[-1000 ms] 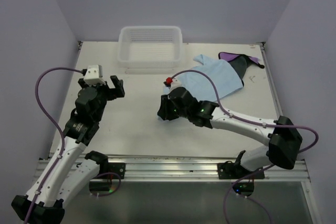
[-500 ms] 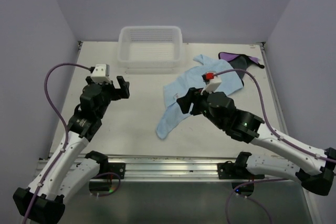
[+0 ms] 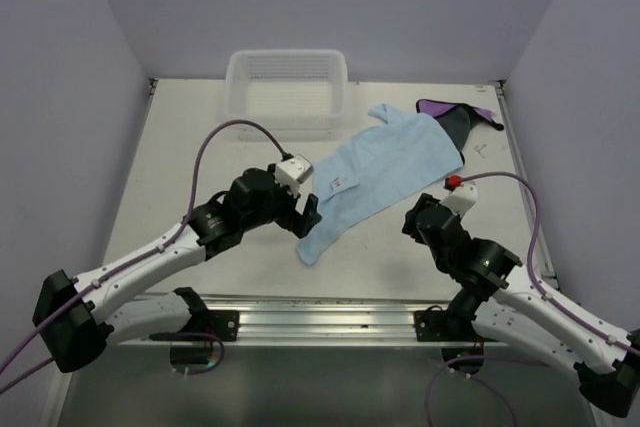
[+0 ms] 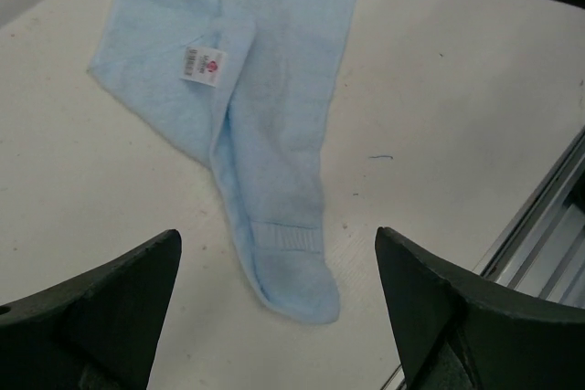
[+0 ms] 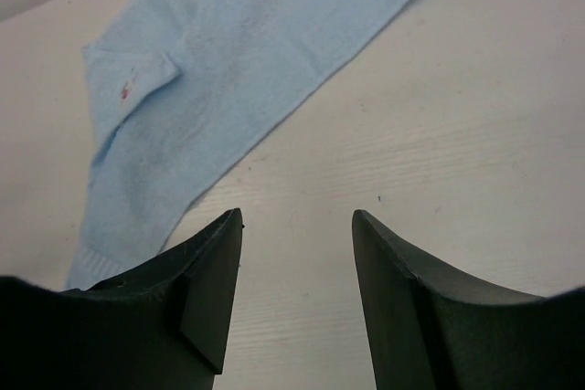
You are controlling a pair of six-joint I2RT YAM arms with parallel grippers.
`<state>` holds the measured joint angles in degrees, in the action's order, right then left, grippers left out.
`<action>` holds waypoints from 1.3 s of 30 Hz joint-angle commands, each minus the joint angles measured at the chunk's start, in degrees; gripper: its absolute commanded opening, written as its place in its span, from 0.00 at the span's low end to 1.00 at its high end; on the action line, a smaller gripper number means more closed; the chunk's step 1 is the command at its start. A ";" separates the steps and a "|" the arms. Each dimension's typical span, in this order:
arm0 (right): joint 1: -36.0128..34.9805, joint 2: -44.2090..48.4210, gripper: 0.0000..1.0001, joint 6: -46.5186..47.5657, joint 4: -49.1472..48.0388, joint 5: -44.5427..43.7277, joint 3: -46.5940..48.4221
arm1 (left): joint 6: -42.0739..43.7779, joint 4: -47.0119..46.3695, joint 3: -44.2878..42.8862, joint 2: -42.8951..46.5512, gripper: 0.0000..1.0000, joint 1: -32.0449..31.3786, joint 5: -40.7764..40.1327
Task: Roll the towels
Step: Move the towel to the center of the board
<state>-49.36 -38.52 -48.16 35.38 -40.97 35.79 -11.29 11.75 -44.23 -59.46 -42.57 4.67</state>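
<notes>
The light blue towel [image 3: 380,172] lies stretched out flat on the table, running diagonally from the back right to a narrow near end [image 3: 312,250]. A white tag [image 4: 203,64] shows on it. The purple towel [image 3: 455,115], dark side partly up, lies at the back right, partly under the blue one. My left gripper [image 3: 305,215] is coming down open, still well above the blue towel's narrow end [image 4: 288,271], which shows between its fingers [image 4: 110,308] untouched. My right gripper [image 3: 413,219] stands open over bare table, right of the blue towel [image 5: 228,52], holding nothing.
A white basket [image 3: 240,107] stands at the back centre-left. A metal rail [image 3: 330,317] runs along the table's near edge, close to the towel's near end. Purple cables loop from both arms.
The right gripper opened, let go of the blue towel and drew back to the right. The left arm swung right to the towel's near end. The towel now lies spread out.
</notes>
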 commanded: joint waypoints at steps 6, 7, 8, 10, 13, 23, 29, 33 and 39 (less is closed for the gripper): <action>6.03 -1.56 0.55 -2.82 -2.15 2.21 -2.48 | 5.66 7.76 -4.29 -13.47 0.88 -16.84 -13.71; 6.21 -1.56 0.55 -2.73 -2.76 2.56 -2.83 | 6.10 8.11 -4.29 -14.53 0.84 -17.28 -14.24; 6.56 -1.73 0.55 -2.64 -3.81 3.00 -3.18 | 6.10 8.64 -4.98 -15.67 0.81 -17.90 -14.59; 7.35 -1.91 0.55 -2.38 -4.26 3.96 -3.97 | 6.28 10.39 -5.60 -18.66 0.78 -18.34 -15.47; 8.93 -1.82 0.56 -1.94 -4.53 4.84 -4.50 | 5.67 11.19 -6.13 -21.04 0.78 -19.04 -16.18; 13.59 -1.55 0.56 0.17 -7.68 8.88 -6.78 | 3.21 12.07 -7.10 -23.24 0.70 -20.36 -17.93; 15.79 -2.87 0.57 0.96 -9.62 11.17 -8.01 | 1.10 12.16 -7.89 -24.21 0.70 -23.96 -17.59; 17.28 -2.87 0.57 2.01 -9.80 12.14 -8.28 | -1.19 11.19 -6.40 -26.32 0.63 -24.41 -19.17; 19.47 -2.52 0.57 3.33 -10.50 13.55 -9.25 | -5.32 9.52 -3.94 -27.29 0.54 -24.49 -22.16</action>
<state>-30.96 -41.23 -46.28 27.40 -28.49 27.53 -13.28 23.18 -49.15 -86.43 -66.83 -14.81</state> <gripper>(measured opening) 0.569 0.569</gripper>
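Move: The towel's near end lies about 6 cm back, 5 cm to the right and some 18 cm below the left hand. The folded tag corner is about 13 cm ahead and 13 cm right of the left hand, on the board too. The board's front edge runs roughly 16 cm straight back of that hand. From the right hand, the towel's near end is about 24 cm left, 4 cm back and 16 cm lower. Left hand sinks 14 cm and back 8 towards the towel's near end, tipping downward, fingers narrowing; right sinks 6. ##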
